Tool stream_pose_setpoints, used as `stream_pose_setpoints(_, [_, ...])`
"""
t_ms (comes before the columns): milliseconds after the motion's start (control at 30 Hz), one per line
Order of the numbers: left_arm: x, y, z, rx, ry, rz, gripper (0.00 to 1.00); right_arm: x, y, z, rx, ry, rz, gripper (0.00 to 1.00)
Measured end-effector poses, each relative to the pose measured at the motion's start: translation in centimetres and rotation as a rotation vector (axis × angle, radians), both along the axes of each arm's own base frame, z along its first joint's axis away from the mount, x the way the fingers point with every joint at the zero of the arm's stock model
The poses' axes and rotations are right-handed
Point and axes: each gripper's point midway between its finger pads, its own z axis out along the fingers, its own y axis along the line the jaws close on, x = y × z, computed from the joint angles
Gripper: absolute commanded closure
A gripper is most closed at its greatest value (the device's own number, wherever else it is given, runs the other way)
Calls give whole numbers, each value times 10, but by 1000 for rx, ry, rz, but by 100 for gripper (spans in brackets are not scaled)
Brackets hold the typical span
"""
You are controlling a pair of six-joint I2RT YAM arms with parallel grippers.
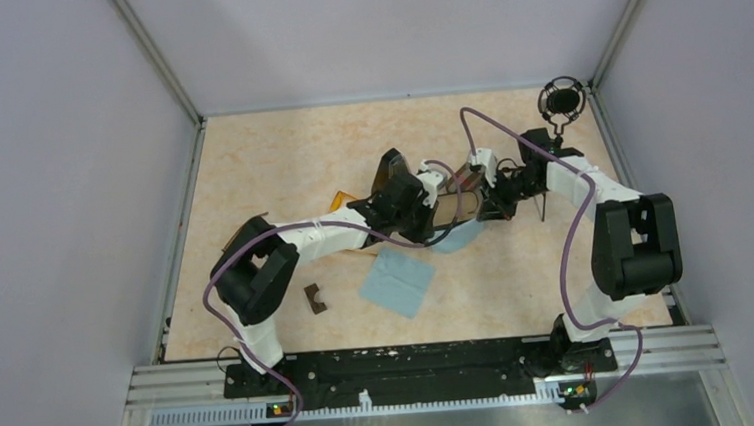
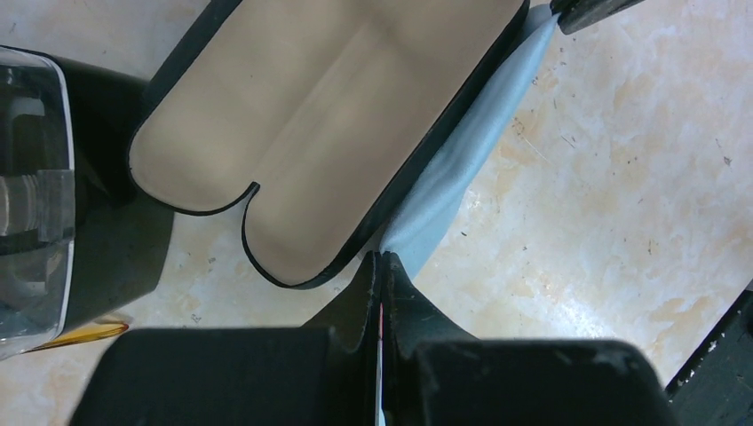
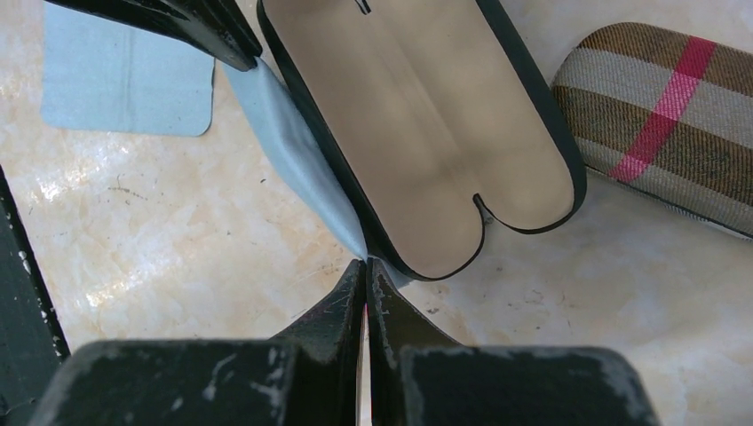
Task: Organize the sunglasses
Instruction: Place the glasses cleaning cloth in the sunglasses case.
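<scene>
A light blue cloth (image 2: 462, 151) is stretched along the edge of an open black case with beige lining (image 2: 328, 115). My left gripper (image 2: 382, 257) is shut on one corner of the cloth and my right gripper (image 3: 366, 262) is shut on the opposite corner. From above, both grippers meet mid-table at the case (image 1: 458, 205). The amber-lensed sunglasses (image 1: 342, 197) lie left of the left wrist, and an amber edge (image 2: 84, 333) shows in the left wrist view. A thin dark-framed pair (image 1: 560, 100) stands beside the right gripper.
A plaid case (image 3: 657, 124) lies just behind the open case. A second blue cloth (image 1: 398, 280) lies flat in front of the arms, with a small brown object (image 1: 315, 298) to its left. A black triangular case (image 1: 390, 167) sits behind the left wrist.
</scene>
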Motion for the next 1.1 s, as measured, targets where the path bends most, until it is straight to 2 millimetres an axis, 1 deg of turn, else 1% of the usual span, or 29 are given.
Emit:
stream_pose_setpoints(133, [1,1,6,-2,-6,4,100,5,-1,4,-5,-4,-17,100])
stream_pose_setpoints(267, [7,-1,16,-7,-24,13,100,12,-1,10,-5,-21,-32,100])
stream_pose_setpoints(500, [24,1,30,-15,-57,44,100,18,1,14,5,-18,-58,100])
stream_pose_setpoints(600, [32,5,33,-15,-65,64,100,25,2,17,8,-29,-72,100])
stream_pose_setpoints(700, [40,6,35,-15,-70,81,100,32,2,15,7,-28,-87,100])
stream_pose_setpoints(867, [51,5,30,-7,-66,94,100,40,1,1,-5,-3,-105,100])
stream_pose_setpoints(1100, [50,7,8,33,-26,94,100,39,0,-17,-20,47,-113,100])
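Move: The open sunglasses case's middle lies roughly 5 cm ahead of the left hand, 4 cm to its right and 3 cm below. From the right hand it is about 4 cm ahead, 7 cm left and 4 cm below. The black clear-fronted box stands some 11 cm ahead and 6 cm left of the left hand; the plaid case lies about 11 cm ahead and 2 cm left of the right hand. Both hands keep pinching the cloth, rise, carry it about 5 cm forward over the sunglasses case, then sink. ##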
